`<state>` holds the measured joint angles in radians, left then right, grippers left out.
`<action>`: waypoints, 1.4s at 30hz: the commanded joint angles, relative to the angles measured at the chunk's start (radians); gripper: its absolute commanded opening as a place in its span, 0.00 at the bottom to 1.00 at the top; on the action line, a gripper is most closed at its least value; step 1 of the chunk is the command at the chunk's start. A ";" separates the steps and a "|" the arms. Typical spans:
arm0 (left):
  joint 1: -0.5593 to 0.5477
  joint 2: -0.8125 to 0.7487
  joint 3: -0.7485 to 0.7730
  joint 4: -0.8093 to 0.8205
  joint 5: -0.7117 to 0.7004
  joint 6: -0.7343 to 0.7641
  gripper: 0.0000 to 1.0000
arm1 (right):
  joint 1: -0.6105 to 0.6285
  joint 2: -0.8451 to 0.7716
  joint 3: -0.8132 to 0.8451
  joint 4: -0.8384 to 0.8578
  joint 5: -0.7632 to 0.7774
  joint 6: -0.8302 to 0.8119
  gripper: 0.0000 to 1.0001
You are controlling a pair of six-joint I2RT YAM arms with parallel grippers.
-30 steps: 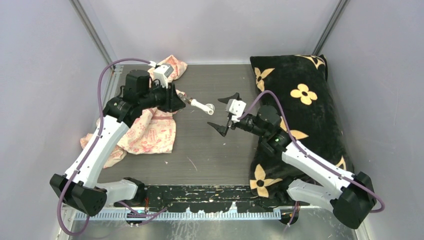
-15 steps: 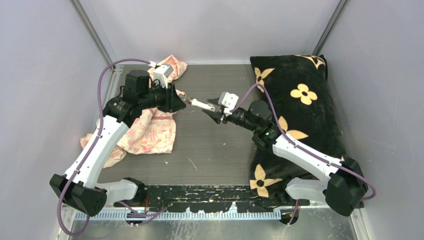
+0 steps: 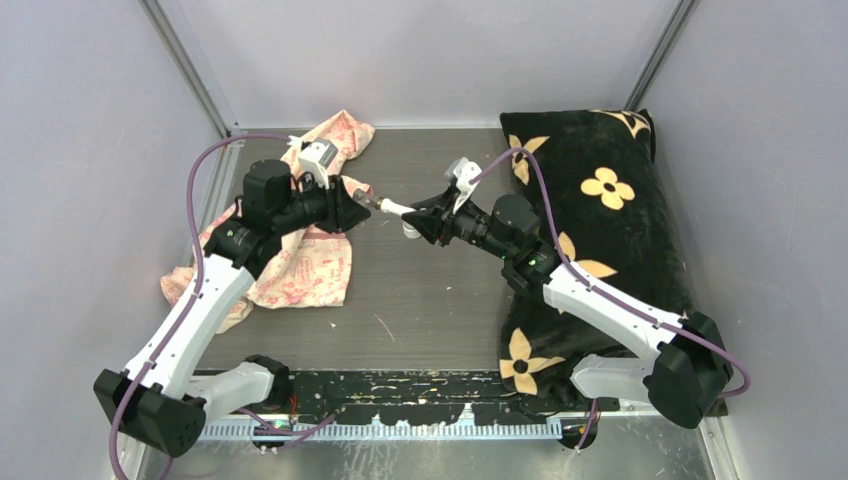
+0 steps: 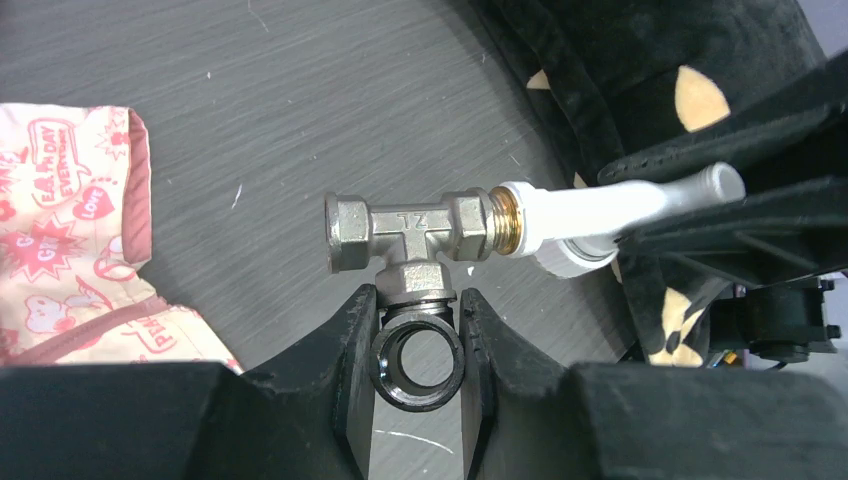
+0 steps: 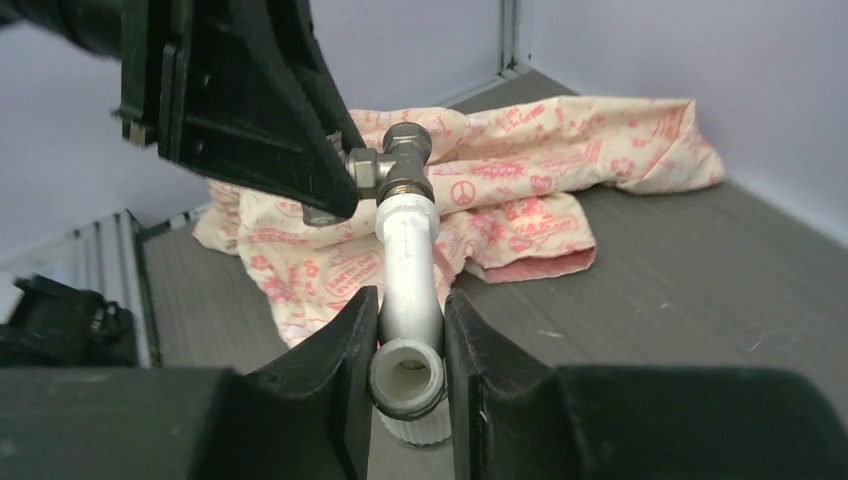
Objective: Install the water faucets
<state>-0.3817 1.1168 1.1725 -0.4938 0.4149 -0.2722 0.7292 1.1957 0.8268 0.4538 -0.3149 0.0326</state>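
The water faucets hang as one piece above the table between the two arms. The white plastic tap is joined by its brass-coloured thread to a grey metal T fitting. My left gripper is shut on the fitting's stem, just above its dark ring. In the right wrist view the white tap runs straight away from me to the fitting, and my right gripper is shut on the tap's near end. From above, the tap bridges the left gripper and the right gripper. The knob shows below the tap.
A cream cloth with red print lies under and behind the left arm. A black pillow with gold flowers fills the right side, under the right arm. Grey walls close in the dark table on three sides.
My right gripper moved left from open in mid-air to the white tap and shut on it. The left arm shifted slightly, still holding the fitting.
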 commanded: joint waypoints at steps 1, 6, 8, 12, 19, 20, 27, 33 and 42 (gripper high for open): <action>-0.003 -0.107 -0.104 0.330 0.073 0.051 0.00 | -0.008 -0.008 0.173 -0.191 0.132 0.371 0.01; -0.003 -0.121 -0.171 0.442 0.074 0.067 0.00 | -0.070 0.101 0.332 -0.423 0.028 0.784 0.01; -0.003 -0.121 -0.191 0.474 0.064 0.071 0.00 | -0.115 0.175 0.324 -0.362 -0.093 1.032 0.01; -0.004 -0.125 -0.220 0.526 0.042 0.069 0.00 | -0.175 0.288 0.270 -0.143 -0.286 1.383 0.01; -0.003 -0.064 -0.134 0.385 0.047 0.065 0.00 | -0.191 0.317 0.315 -0.287 -0.283 1.431 0.01; -0.003 -0.064 -0.133 0.387 0.050 0.065 0.00 | -0.197 0.320 0.317 -0.291 -0.290 1.438 0.01; -0.003 -0.068 -0.138 0.395 0.018 0.041 0.00 | -0.220 0.315 0.287 -0.152 -0.351 1.494 0.74; -0.002 -0.039 -0.108 0.385 0.003 -0.030 0.00 | -0.221 0.268 0.337 -0.339 -0.336 1.324 1.00; 0.004 -0.015 -0.054 0.301 -0.004 -0.030 0.00 | -0.298 0.123 0.385 -0.716 -0.234 1.002 1.00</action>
<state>-0.3843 1.1057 1.0492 -0.2123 0.3962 -0.2874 0.4858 1.4422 1.1427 -0.1040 -0.5991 1.2217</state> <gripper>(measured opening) 0.298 0.996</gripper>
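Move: Both hands are in the air. The right fingers already hold the white faucet, its middle about 1 cm ahead and 2 cm left; the metal tee that it screws into lies some 9 cm left and 4 cm ahead of them. The left fingers hold the tee, centred about 1 cm ahead and 2 cm right, with the faucet about 9 cm right and 2 cm back. The pink cloth lies roughly 20 cm left of that hand, level fore and aft and about 27 cm below. Keeping its pinch on the faucet, the right hand rolls it about 90 degrees, clockwise looking along the fingers towards the tee, while swinging forward some 4 cm and, after a small rise, down. It then opens fully and eases about 3 cm to its right. The left hand keeps hold of the tee, tips up about 10 degrees, and goes forward some 3 cm, dipping and coming back up. ##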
